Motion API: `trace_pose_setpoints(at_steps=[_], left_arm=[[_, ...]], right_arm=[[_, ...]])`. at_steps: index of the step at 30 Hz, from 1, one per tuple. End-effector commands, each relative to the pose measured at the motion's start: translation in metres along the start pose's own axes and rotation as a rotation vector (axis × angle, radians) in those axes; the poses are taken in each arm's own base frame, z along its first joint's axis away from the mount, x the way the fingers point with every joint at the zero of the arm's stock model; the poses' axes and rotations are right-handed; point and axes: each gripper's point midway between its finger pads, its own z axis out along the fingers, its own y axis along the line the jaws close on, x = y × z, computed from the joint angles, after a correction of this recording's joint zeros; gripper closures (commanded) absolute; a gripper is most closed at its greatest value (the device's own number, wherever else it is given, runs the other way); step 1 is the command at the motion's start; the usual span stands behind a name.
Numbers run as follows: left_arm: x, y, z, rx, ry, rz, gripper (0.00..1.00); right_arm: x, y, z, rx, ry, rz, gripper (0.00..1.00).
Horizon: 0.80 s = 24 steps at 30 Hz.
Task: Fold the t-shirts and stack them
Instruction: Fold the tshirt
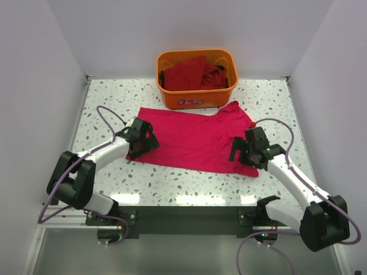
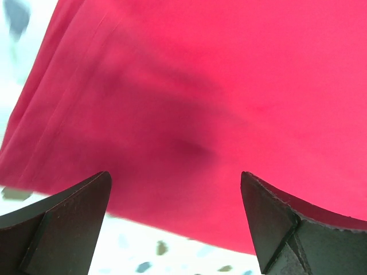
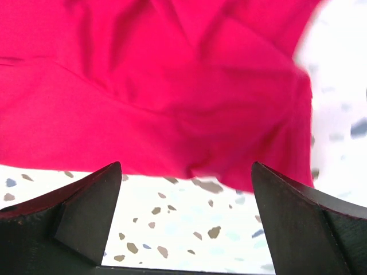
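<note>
A bright pinkish-crimson t-shirt (image 1: 195,137) lies spread flat on the speckled table. Darker red t-shirts (image 1: 192,73) are bunched in the orange basket behind it. My left gripper (image 1: 148,141) is open and empty over the shirt's left edge; its view shows smooth red cloth (image 2: 218,86) with the hem between the fingers. My right gripper (image 1: 242,153) is open and empty over the shirt's near right corner; its view shows wrinkled cloth (image 3: 172,86) ending just ahead of the fingertips.
The orange plastic basket (image 1: 198,101) stands at the back centre, touching the shirt's far edge. White walls close in the table on the left, right and back. Bare speckled tabletop (image 1: 172,183) lies between the shirt and the near edge.
</note>
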Motion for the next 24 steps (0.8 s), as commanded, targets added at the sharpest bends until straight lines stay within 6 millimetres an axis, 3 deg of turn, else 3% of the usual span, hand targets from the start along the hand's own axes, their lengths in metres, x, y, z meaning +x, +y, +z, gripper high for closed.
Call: trace_pose_setpoints(at_steps=[1,2,3,6,9,15,16,21,24], left_arm=[[0.016,0.016,0.013,-0.021,0.017,-0.032,0.0],[0.018,0.019,0.016,-0.03,0.018,-0.032,0.0],[0.021,0.025,0.018,-0.048,0.019,-0.029,0.0],[0.025,0.037,0.024,-0.092,0.028,-0.03,0.0],[0.032,0.048,0.026,-0.114,0.046,-0.041,0.0],[0.052,0.082,0.018,-0.195,0.074,-0.064,0.0],[0.056,0.086,0.016,-0.204,0.082,-0.067,0.0],[0.08,0.109,0.003,-0.249,0.138,-0.083,0.0],[0.092,0.118,-0.007,-0.251,0.168,-0.097,0.0]], right_arm=[[0.014,-0.012,-0.002,0.042,-0.016,0.164,0.01],[0.018,-0.017,0.004,0.044,-0.016,0.185,0.01],[0.009,-0.011,0.01,0.007,-0.056,0.198,0.01],[0.014,-0.005,0.031,-0.082,0.005,0.257,0.02],[0.026,-0.023,0.046,-0.04,0.071,0.337,0.01],[0.04,-0.062,0.032,0.094,0.048,0.437,0.02],[0.036,-0.062,0.026,0.085,0.02,0.44,0.01],[0.066,-0.082,0.02,0.189,0.075,0.483,0.01],[0.077,-0.079,0.017,0.182,0.12,0.52,0.01]])
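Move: The shirt's near-left corner lies about 7 cm left of the left hand, 4 cm back and 4 below; the shirt's far-left corner is some 14 cm ahead and 2 to the left, with the orange bin 22 cm ahead and 15 right. The shirt's near-right corner sits roughly 6 cm right, 5 back and 6 below the right hand, and the bunched sleeve 15 cm ahead and 2 left of that hand. Towards the shirt's near corners both wide-open hands come down and draw back and outward, fingertips on the cloth as they drag it towards the robot. The right sinks about 5 cm, travels 5 cm right and a little less back, turning some 25 degrees clockwise; the left first dips back and down about 3 cm, then slides left and farther back, turning slightly counter-clockwise. ##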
